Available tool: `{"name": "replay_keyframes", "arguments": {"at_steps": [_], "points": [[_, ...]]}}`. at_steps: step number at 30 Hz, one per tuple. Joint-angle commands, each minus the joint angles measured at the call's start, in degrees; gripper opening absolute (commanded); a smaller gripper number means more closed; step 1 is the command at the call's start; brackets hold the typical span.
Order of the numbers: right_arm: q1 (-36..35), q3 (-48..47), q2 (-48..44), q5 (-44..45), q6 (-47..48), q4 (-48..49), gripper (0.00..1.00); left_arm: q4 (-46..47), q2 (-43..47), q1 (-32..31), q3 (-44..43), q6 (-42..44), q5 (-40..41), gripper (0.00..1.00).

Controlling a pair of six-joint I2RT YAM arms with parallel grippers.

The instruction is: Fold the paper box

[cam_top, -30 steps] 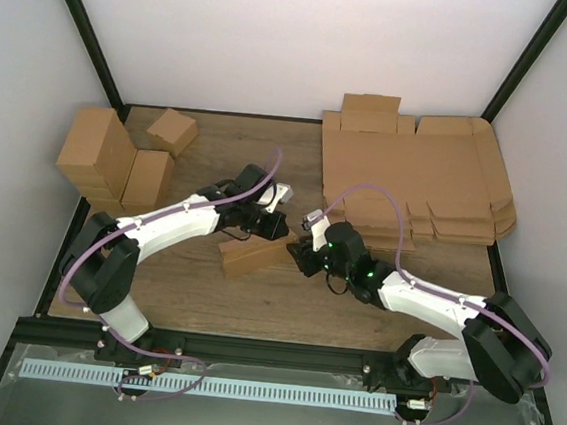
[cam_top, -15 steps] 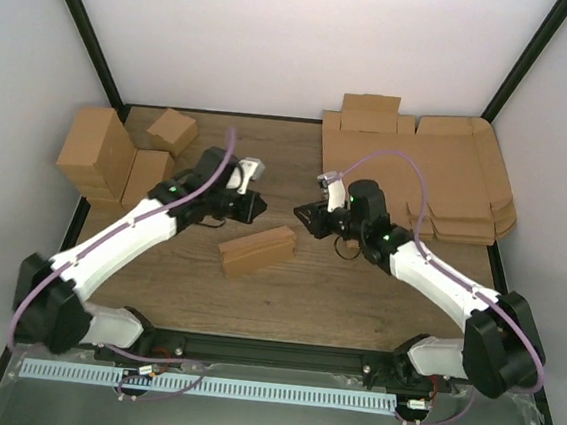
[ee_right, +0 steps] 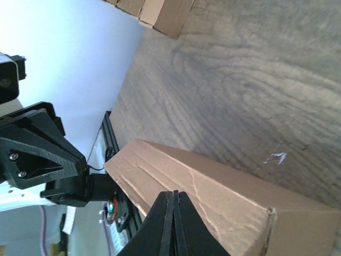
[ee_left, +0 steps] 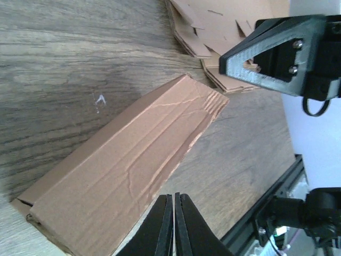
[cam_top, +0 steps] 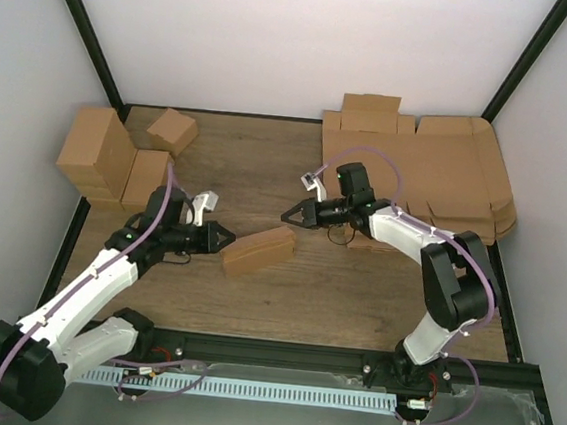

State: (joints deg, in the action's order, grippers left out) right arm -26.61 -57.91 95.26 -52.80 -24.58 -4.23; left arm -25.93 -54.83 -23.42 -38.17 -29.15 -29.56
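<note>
The paper box (cam_top: 258,250) lies folded shut on the wooden table, a long narrow brown carton with creased sides, angled up to the right. Neither arm holds it. My left gripper (cam_top: 226,234) sits just off its left end, shut and empty, its tips pointing at the box. My right gripper (cam_top: 286,216) hovers a little beyond its far right end, also shut and empty. In the left wrist view the box (ee_left: 128,165) runs diagonally ahead of the closed gripper (ee_left: 174,196). The right wrist view shows the box (ee_right: 213,197) behind the closed gripper (ee_right: 172,193).
A thick pile of flat cardboard sheets (cam_top: 418,175) fills the back right. Several finished brown boxes (cam_top: 108,160) stand at the back left, one smaller box (cam_top: 172,130) tilted behind them. A black frame rail (cam_top: 280,353) runs along the near edge.
Both arms have drawn back from the box, left toward the near left, right toward the back. The right gripper has shut. The box stays on the table.
</note>
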Motion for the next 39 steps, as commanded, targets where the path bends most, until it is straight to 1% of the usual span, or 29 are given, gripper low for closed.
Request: {"name": "replay_keyframes", "arguments": {"at_steps": [1,5,9,14,20,26,31,34,39], "points": [[-0.19,-2.48,1.59,-7.77,-2.13,1.67,0.01,8.74,1.32,2.14,2.37,-3.46,-9.42,0.04],[-0.86,-2.64,3.9,-9.42,-1.59,1.09,0.01,12.09,1.47,4.24,5.13,-5.0,-13.49,0.04],[-1.05,-1.18,4.8,-9.77,-2.55,3.57,0.01,14.38,2.04,6.71,8.2,-5.55,-16.03,0.04],[-1.07,-2.69,6.68,-10.18,-2.47,3.68,0.01,17.81,0.82,10.51,11.32,-5.33,-20.48,0.04],[-1.14,-3.28,8.37,-11.0,-1.99,3.31,0.01,18.5,1.76,11.89,12.8,-5.72,-21.01,0.04],[-1.29,1.58,9.14,-11.18,-2.89,7.32,0.01,21.8,0.81,11.97,17.56,-6.96,-21.05,0.04],[-1.34,4.62,9.36,-10.84,-4.06,10.42,0.01,27.12,0.16,11.99,22.03,-10.11,-20.64,0.04],[-1.33,4.45,8.9,-10.8,-4.12,10.34,0.01,26.41,1.31,11.95,21.82,-10.36,-20.24,0.04],[-1.33,1.78,6.66,-9.65,-3.39,7.35,0.01,21.15,3.31,11.99,15.98,-8.56,-19.46,0.04]]}}
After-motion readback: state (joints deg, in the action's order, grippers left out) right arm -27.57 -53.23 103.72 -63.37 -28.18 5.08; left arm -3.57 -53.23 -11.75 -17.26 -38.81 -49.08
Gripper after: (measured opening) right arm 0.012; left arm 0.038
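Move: The paper box lies below and between the two shut grippers: its middle is about 6 cm to the left hand's right, 1 cm back and some 10 cm down. From the right hand, it is around 5 cm left, 7 cm back and 9 cm below. The lower carton stands about 18 cm left and 10 cm ahead of the left hand; the middle of the cardboard stack lies roughly 27 cm right and 14 cm ahead of the right hand. With fingers shut, the right hand comes down about 4.5 cm and back some 3 cm onto the forward top edge of the box near its right end, seeming to bear on it there and stopping. The left hand first hovers by the box's left end while rolling some 15 degrees so its shut fingers lie flatter and point more to the right, then sinks about 5.5 cm and draws back about 2 cm beside that end, rising slightly at the finish. ##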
